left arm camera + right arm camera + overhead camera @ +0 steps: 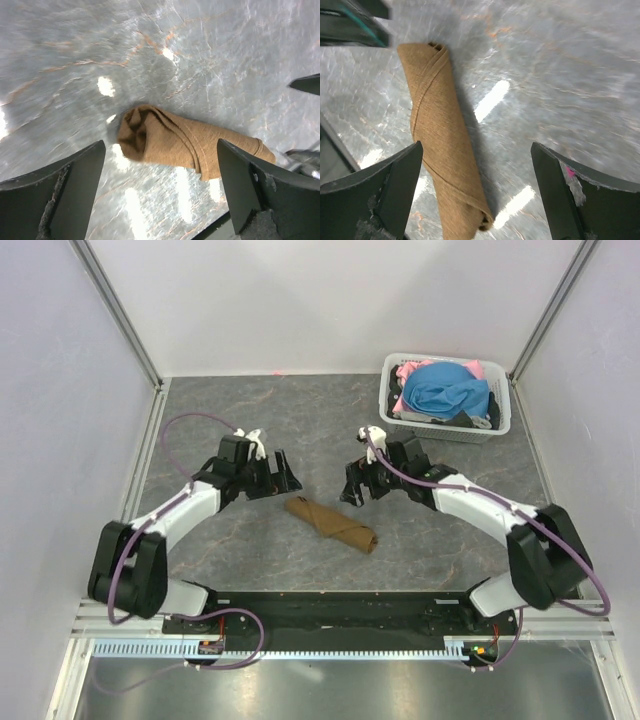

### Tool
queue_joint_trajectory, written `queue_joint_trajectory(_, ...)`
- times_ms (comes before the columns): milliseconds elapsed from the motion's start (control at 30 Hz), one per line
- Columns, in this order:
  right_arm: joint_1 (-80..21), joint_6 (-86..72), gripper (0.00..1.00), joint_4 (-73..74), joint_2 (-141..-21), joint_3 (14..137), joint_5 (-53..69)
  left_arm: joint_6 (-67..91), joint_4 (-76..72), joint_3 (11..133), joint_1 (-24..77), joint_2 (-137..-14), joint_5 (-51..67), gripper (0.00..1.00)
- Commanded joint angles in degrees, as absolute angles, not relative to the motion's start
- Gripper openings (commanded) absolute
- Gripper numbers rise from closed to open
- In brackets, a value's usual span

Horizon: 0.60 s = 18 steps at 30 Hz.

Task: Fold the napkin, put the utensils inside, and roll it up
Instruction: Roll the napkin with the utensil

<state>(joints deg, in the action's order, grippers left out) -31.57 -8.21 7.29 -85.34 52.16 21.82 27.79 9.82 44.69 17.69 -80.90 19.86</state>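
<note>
The brown napkin (331, 523) lies rolled into a tight tube on the grey marble table, slanting from upper left to lower right between the two arms. It also shows in the left wrist view as napkin (185, 142) and in the right wrist view as napkin (442, 140). My left gripper (283, 478) hovers open just up-left of the roll, nothing between its fingers (60, 195). My right gripper (352, 485) hangs open up-right of it, also holding nothing, its fingers (385, 192) wide apart. The utensils are hidden from every view.
A white basket (448, 430) with blue and pink clothes stands at the back right. Aluminium frame rails and pale walls bound the table on the left, right and back. The black base bar (340, 612) of the arms runs along the near edge.
</note>
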Motion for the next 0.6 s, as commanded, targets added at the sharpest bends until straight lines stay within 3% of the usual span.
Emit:
queue_joint_trajectory(0, -31.11, -9.23, 0.98, 1.07, -77.54, 47.82, 14.43, 25.66, 18.27, 47.63, 16.53, -72.53, 12.59, 1.0)
queue_joint_trajectory(333, -31.02, -8.09, 0.98, -5.62, -51.89, 32.01, -4.02, 18.29, 21.8, 47.2, 15.64, -47.21, 2.99, 1.0)
queue_joint_trajectory(567, -30.85, -7.29, 0.98, -3.34, -47.99, 30.59, -6.42, 18.28, 21.27, 43.69, 15.64, -40.43, 1.05, 1.0)
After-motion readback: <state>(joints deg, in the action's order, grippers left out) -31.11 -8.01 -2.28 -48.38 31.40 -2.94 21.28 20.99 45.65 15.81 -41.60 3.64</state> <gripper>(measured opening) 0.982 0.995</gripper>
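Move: The napkin roll lies free on the table, its middle about 8 cm back and 10 cm to the right of the left hand, some 7 cm below it. From the right hand the roll's middle is roughly 8 cm back, 5 cm left and 9 cm down. The laundry basket stands about 20 cm ahead and 21 cm to the right of the right hand, its middle some 5 cm lower. Both open hands leave the napkin roll: left up about 17 cm and leftward, right rightward and up. ##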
